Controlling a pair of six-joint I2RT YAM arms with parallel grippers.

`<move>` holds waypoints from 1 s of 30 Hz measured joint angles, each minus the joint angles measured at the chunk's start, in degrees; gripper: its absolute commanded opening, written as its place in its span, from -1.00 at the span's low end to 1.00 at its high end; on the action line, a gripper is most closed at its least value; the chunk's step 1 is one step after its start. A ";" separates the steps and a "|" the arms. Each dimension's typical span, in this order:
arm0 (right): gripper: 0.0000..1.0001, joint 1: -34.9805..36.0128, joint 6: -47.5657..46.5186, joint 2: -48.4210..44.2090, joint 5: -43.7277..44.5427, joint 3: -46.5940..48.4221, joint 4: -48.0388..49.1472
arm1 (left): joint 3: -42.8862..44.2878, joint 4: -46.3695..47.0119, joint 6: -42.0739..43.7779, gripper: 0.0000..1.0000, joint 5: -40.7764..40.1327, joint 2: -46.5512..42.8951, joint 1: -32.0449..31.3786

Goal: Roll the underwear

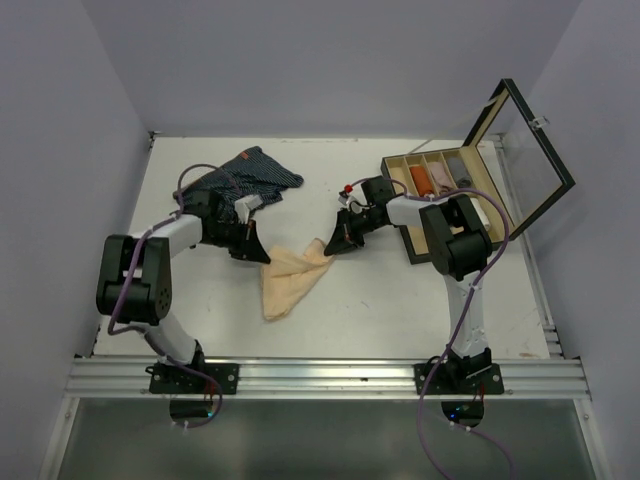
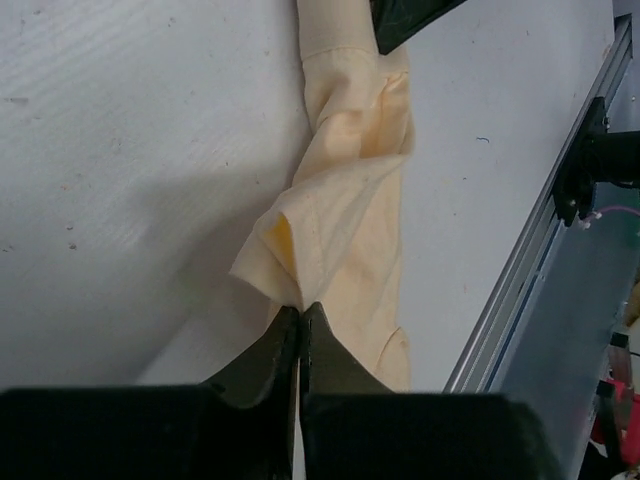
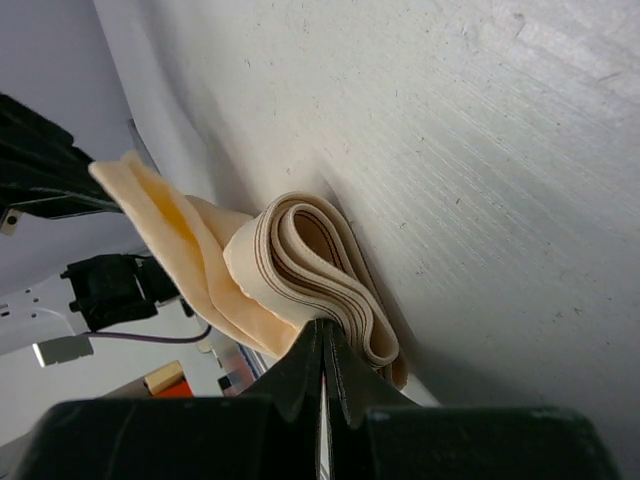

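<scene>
The beige underwear (image 1: 290, 275) lies crumpled at the table's middle, stretched between my two grippers. My left gripper (image 1: 262, 254) is shut on its left corner; in the left wrist view the jaws (image 2: 301, 308) pinch a fold of the beige cloth (image 2: 350, 200). My right gripper (image 1: 331, 243) is shut on the other end, and in the right wrist view the jaws (image 3: 323, 323) clamp the looped striped waistband (image 3: 300, 255). The navy striped underwear (image 1: 252, 175) lies bunched at the back left, behind the left arm. A pinkish cloth (image 1: 437, 178) sits in one box compartment.
The compartmented wooden box (image 1: 478, 205) stands at the back right with its glass lid (image 1: 530, 150) raised, right beside the right arm. An aluminium rail (image 1: 320, 375) runs along the near edge. Walls enclose the table on the left, back and right.
</scene>
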 measured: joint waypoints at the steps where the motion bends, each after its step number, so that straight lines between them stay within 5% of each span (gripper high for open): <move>1: -0.95 0.00 0.02 0.00 0.00 0.00 0.00 | -0.22 -0.24 1.05 -1.00 -0.07 -1.99 -0.15; 8: -0.97 -0.26 0.11 0.17 -0.35 0.00 0.04 | -2.67 -2.25 9.97 -1.00 -3.08 -14.82 -8.44; 13: -0.97 -0.39 0.31 0.35 -0.85 0.00 -0.11 | -2.67 -4.85 17.81 -1.00 -8.76 -15.32 -17.57; 30: -0.98 -0.59 0.17 0.76 -0.98 0.68 -1.36 | -12.39 -6.56 33.88 -1.00 -25.55 -22.21 -30.97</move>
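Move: The underwear's near end lies on the table about 10 cm back from the left hand, 3 cm right and 5 cm below; the hand already holds a lifted corner. Its rolled part is some 11 cm right and 3 cm ahead of this hand, about 3 cm lower, with the striped cloth roughly 19 cm ahead, 6 cm left and 5 cm below. From the right hand, that near end lies some 12 cm back, 10 cm left and 2 cm below. The underwear's pinched corner is lifted some 5 cm by the left hand while drawn back and right, then lowered toward the near end, about 11 cm back overall, fingers staying shut. On the way the left wrist turns some 45 degrees clockwise and its fingers come to point more steeply down. The right hand stays in place, still gripping the roll. ##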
